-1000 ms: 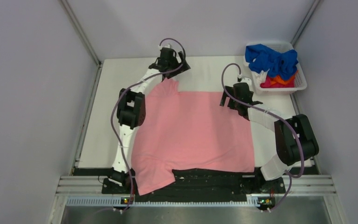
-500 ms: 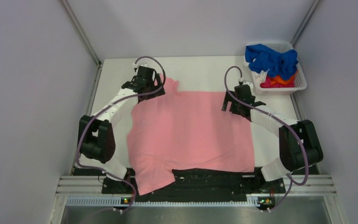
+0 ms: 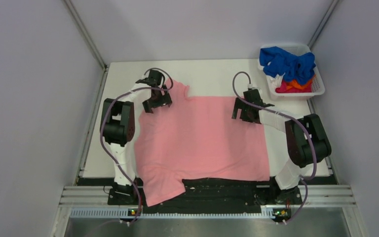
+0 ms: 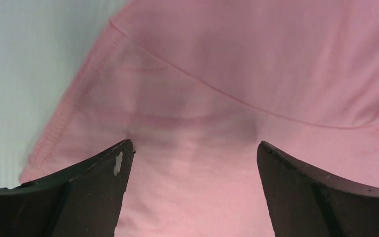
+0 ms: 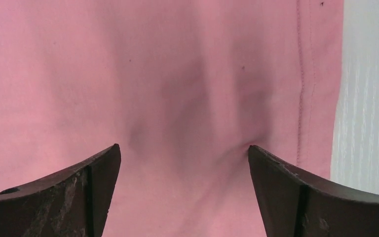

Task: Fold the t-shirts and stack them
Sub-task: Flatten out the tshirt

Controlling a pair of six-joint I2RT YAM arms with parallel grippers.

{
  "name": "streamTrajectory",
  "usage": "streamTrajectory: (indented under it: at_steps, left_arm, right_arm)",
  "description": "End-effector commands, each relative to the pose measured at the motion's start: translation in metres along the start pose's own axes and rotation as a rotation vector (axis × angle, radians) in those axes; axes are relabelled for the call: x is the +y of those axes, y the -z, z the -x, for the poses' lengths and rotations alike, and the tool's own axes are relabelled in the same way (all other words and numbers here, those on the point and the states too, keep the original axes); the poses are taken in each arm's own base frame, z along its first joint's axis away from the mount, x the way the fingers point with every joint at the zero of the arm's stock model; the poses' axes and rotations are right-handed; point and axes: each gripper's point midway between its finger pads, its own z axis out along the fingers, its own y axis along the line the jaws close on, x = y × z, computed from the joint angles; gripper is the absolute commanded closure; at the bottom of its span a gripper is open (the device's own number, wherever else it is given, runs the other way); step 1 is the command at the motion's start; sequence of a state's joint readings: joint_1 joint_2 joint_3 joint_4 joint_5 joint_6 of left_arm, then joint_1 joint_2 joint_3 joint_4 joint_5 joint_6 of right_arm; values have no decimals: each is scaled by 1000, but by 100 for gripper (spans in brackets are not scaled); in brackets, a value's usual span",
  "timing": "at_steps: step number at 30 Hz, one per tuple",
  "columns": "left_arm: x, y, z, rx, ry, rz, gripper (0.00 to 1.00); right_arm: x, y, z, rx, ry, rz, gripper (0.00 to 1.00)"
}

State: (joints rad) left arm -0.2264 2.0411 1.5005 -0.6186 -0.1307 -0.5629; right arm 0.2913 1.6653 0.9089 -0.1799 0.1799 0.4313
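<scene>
A salmon-pink t-shirt [image 3: 202, 138] lies spread flat on the white table [image 3: 212, 74], one sleeve hanging over the near edge. My left gripper [image 3: 155, 102] is open, its fingertips down on the shirt's far left sleeve. In the left wrist view pink cloth [image 4: 256, 59] puckers between the tips of the left gripper [image 4: 195, 145]. My right gripper [image 3: 241, 111] is open too, tips pressed on the cloth near the far right hem. In the right wrist view cloth [image 5: 177, 64] wrinkles inside the right gripper [image 5: 183, 148]. Blue [image 3: 286, 61] and orange-red [image 3: 291, 86] t-shirts sit in the basket.
A white plastic basket [image 3: 321, 88] stands at the table's far right corner, just beyond the right arm. Grey walls close in on three sides. Bare table [image 4: 19, 74] shows left of the sleeve hem, and more bare table [image 5: 370, 98] right of the shirt's hem.
The left arm swung from the far edge over to the left and came down on the sleeve. The right gripper shifted slightly toward the near edge and lower onto the cloth. Both stayed open.
</scene>
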Motion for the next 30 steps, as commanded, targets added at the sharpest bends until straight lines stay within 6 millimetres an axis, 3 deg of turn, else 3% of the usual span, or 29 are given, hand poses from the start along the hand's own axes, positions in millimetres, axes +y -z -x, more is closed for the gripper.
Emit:
streamTrajectory:
  at_steps: [1, 6, 16, 21, 25, 28, 29, 30]
  left_arm:
    - [8, -14, 7, 46, 32, 17, 1]
    - [12, -36, 24, 95, 65, 23, 1]
    - [1, -63, 104, 46, 132, -76, 1]
    - [-5, -66, 147, -41, 178, -176, 1]
    - [-11, -67, 177, -133, 211, -240, 1]
    - [-29, -55, 202, -205, 221, -325, 1]
    - [-20, -47, 217, -232, 245, -337, 1]
    - [-23, -35, 226, -256, 245, -363, 1]
  right_arm:
    - [6, -13, 4, 19, -6, 9, 1]
    - [12, -26, 8, 37, 4, 9, 1]
    - [41, -52, 52, 3, 15, 79, 1]
    - [44, -81, 79, -11, -9, 99, 1]
    - [44, -93, 101, -39, -13, 104, 1]
    - [49, -85, 123, -74, -5, 122, 1]
    - [52, -79, 132, -92, 1, 131, 1]
    - [55, -70, 140, -109, 10, 139, 1]
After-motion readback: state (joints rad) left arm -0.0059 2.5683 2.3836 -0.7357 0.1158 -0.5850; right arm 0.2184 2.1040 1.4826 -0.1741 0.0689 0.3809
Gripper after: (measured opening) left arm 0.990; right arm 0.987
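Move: The pink t-shirt lies spread under both hands, their open fingertips already on the cloth: its middle is about 18 cm back and 25 cm to the right of the left hand. From the right hand its middle is roughly 13 cm back and 26 cm to the left, with the basket about 27 cm ahead and 28 cm to the right. From the left hand, the far sleeve is some 12 cm ahead and 12 cm right; the near sleeve, past the table's front edge, about 43 cm back and 2 cm right. With fingers wide open and no pinch, both hands push the t-shirt forward over the table towards its far edge, the left by about 18 cm while working some 5 cm to its left, the right by about 15 cm, easing a little left and then slightly back right. The left hand's outer finger goes on bearing on the cloth as its wrist rolls left side down and its fingers swing more forward, lifting the hand point a couple of centimetres; the right hand's outer finger keeps dragging beside the side hem, staying low and tilting only slightly. ##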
